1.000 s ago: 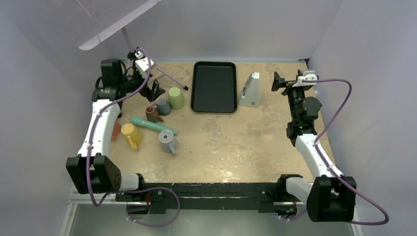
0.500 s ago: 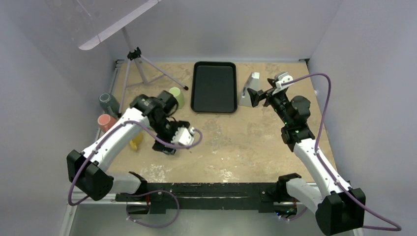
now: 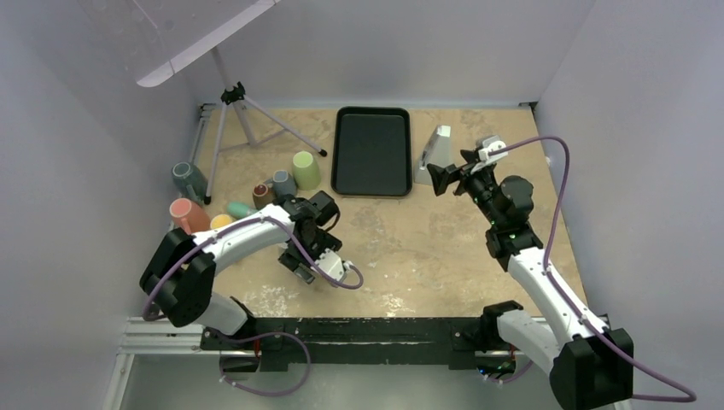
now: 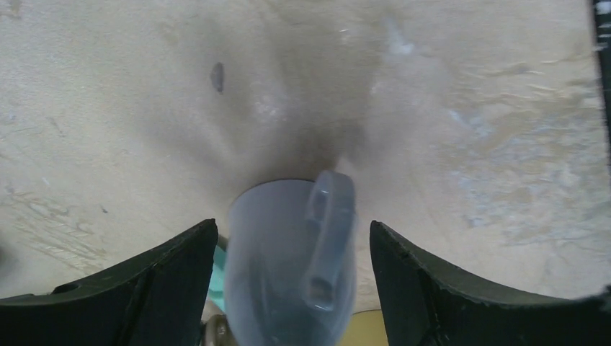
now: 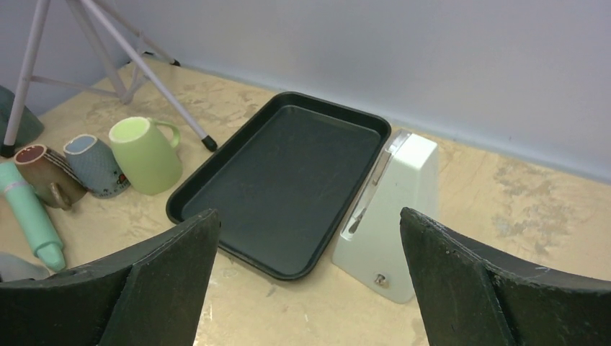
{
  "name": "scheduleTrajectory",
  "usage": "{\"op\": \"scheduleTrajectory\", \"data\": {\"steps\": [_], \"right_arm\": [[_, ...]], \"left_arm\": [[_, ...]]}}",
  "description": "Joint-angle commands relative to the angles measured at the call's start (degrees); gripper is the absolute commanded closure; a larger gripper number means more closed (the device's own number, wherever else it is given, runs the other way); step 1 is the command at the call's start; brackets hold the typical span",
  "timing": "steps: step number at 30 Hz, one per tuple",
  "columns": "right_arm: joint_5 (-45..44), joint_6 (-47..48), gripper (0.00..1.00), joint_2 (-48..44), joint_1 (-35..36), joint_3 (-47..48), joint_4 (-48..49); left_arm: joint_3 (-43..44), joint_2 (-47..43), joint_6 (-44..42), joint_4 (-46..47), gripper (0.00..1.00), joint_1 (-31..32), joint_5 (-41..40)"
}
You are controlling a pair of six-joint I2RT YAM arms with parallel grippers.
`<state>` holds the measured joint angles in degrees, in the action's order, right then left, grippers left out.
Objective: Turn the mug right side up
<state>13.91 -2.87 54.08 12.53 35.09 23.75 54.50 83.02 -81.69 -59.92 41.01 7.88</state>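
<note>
A pale grey-blue mug [image 4: 281, 274] stands between the fingers of my left gripper [image 4: 293, 225] in the left wrist view, blurred, with its handle [image 4: 328, 238] turned toward the camera. A gap shows on each side, so the jaws are open around it without touching. From above, my left gripper [image 3: 300, 261] reaches down left of the table's centre and hides most of the mug. My right gripper [image 3: 437, 178] hangs open and empty in the air, close to the white metronome [image 5: 389, 209].
A black tray [image 3: 372, 150] lies at the back centre. Left of it stand a green mug [image 3: 306, 169], a blue-grey mug [image 3: 283, 183] and a brown mug [image 3: 263, 196]. A teal cylinder [image 3: 241, 208], a yellow mug [image 3: 222, 221], a salmon mug [image 3: 183, 212], a dark teal mug [image 3: 186, 178] and a tripod [image 3: 235, 94] fill the left side.
My left arm has swung from the back left corner down to the grey-blue mug, and its jaws have narrowed around it. My right gripper has moved left toward the metronome.
</note>
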Motion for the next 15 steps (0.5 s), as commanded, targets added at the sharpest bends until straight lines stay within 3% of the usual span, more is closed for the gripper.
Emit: {"op": "scheduleTrajectory", "data": {"steps": [1, 9, 12, 15], "right_arm": [[-1.90, -2.41, 0.01, -2.45, 0.27, -1.60, 2.55], [-2.02, -2.10, 0.01, -3.60, 0.28, -2.71, 2.54], [-1.33, -2.38, 0.01, -3.05, 0.28, -2.04, 2.35], [-1.41, -3.23, 0.02, -2.37, 0.37, -0.61, 0.17]], "left_arm": [[-1.34, 1.94, -4.01, 9.95, 0.23, -0.09, -5.70], [-4.42, 1.85, -7.45, 9.77, 0.72, -0.58, -7.41], [-3.47, 2.48, -5.31, 10.23, 1.00, -0.72, -6.74], [-0.32, 2.21, -0.23, 10.95, 1.00, -1.14, -4.91]]}}
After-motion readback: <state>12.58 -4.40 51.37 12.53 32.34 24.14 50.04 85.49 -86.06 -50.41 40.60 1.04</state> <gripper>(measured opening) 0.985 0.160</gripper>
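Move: The upside-down grey mug's middle lies about 5 cm ahead of the left hand and 3 cm to its left, roughly 1 cm lower, with the handle sticking out back towards the hand. Just beyond, the teal tube's middle is some 12 cm ahead and 9 cm left; the brown mug is about 18 cm ahead and 10 cm left, the yellow cup 12 cm ahead and 20 cm left. From the right hand the grey mug is some 35 cm left, 11 cm back and 24 cm below. The left hand, its open fingers pointing down, eases about 2.5 cm forward and as much down to the near side of the upturned mug, the fingertips tilting forward by some 5 degrees. As the advance ends, the fingers close from wide open to nearly shut and pinch the handle between their pads, one on each side, then the hand stays there with the handle gripped. ##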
